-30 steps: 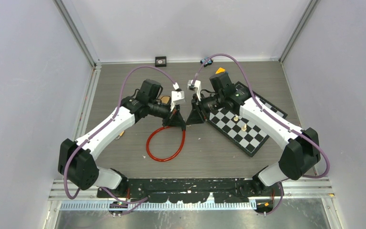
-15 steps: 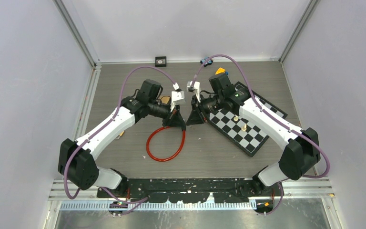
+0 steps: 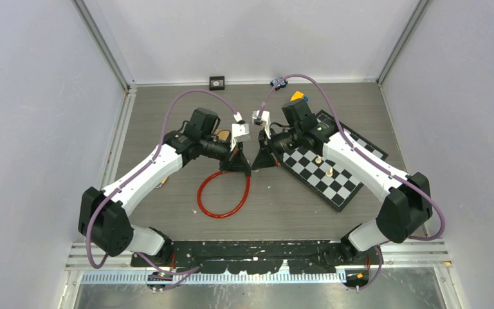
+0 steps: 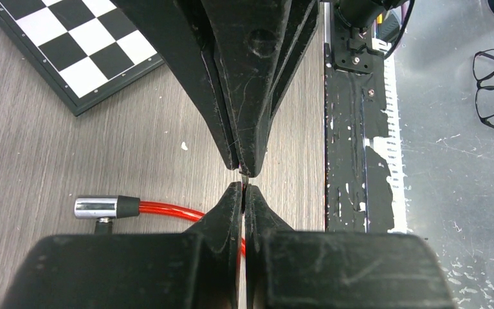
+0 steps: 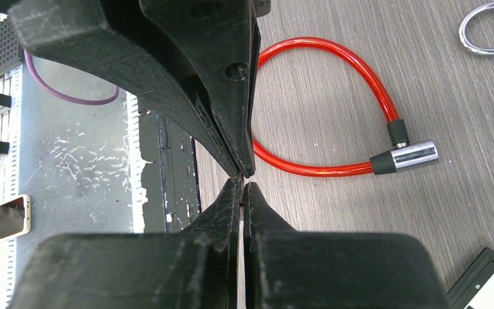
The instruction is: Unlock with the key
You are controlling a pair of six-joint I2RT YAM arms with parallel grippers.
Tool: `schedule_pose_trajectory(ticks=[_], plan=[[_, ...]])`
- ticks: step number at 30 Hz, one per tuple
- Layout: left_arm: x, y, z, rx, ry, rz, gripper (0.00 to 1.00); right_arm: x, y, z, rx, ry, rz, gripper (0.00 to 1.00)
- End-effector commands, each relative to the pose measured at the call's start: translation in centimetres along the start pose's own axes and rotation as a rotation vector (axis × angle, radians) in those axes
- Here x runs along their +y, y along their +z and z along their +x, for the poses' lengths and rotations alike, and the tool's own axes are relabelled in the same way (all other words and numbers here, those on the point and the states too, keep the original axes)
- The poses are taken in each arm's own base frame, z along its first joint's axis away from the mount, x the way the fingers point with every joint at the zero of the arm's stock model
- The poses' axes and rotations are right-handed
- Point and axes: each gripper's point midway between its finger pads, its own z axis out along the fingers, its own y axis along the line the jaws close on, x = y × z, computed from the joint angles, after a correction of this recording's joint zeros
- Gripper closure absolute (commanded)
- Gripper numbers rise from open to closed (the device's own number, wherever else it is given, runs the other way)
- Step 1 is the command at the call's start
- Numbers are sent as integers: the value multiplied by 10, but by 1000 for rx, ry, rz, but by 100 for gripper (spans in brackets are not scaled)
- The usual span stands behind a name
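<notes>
My two grippers meet tip to tip above the middle of the table. The left gripper is shut, and a thin metal sliver, the key, shows edge-on between its tips. The right gripper is shut too, its tips pressed against the left's on the same sliver. Below them lies the red cable lock, a closed loop. Its silver lock head rests on the wood, apart from both grippers. Most of the key is hidden by the fingers.
A chessboard with two pale pieces lies to the right under the right arm. A silver padlock shackle lies beyond the cable. A small black square and an orange object sit at the back.
The right gripper's jaws have shut at the left gripper's tips. Neither arm has visibly shifted, and the cable lock lies as before.
</notes>
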Motion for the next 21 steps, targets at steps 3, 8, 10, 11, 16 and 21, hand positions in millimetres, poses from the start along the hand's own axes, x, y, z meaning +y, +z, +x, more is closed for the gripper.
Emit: schedule_pose_trajectory(ticks=[3, 8, 10, 11, 16, 21], plan=[[-1, -6, -14, -34, 64, -29, 79, 1, -6, -9, -24, -33, 34, 99], [10, -18, -9, 0, 120, -140, 42, -7, -19, -9, -46, -22, 81, 99], [18, -21, 0, 26, 122, -196, 33, -14, -26, -5, -54, -7, 111, 99], [24, -24, 4, 46, 116, -231, 31, -19, -31, -4, -60, 1, 134, 99], [54, -27, 31, 149, 48, -372, 29, -44, -65, -2, -155, 70, 254, 99], [86, -18, 59, 242, -125, -468, 24, -57, -105, -3, -246, 98, 359, 99]])
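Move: The key is already pinched between my two meeting grippers, high over the table. The cable lock's silver head lies about 13 cm ahead of my left hand, 1 cm to its left and 19 cm below. From that hand its red loop centres about 5 cm ahead and 7 cm left, the brass padlock 23 cm ahead and 8 cm left. From my right hand the lock head is roughly 13 cm ahead, 3 cm left and 19 cm below; the chessboard's middle is 15 cm ahead, 23 cm right. I open my left fingers wide to let go of the key, ease that hand off to its left, then swing it forward and down, some 5 cm forward in all, its fingers tipping downward, towards the cable lock's head. My right hand keeps its pinch on the key and carries it about 8 cm right and 5 cm forward, turning some 20 degrees clockwise. ##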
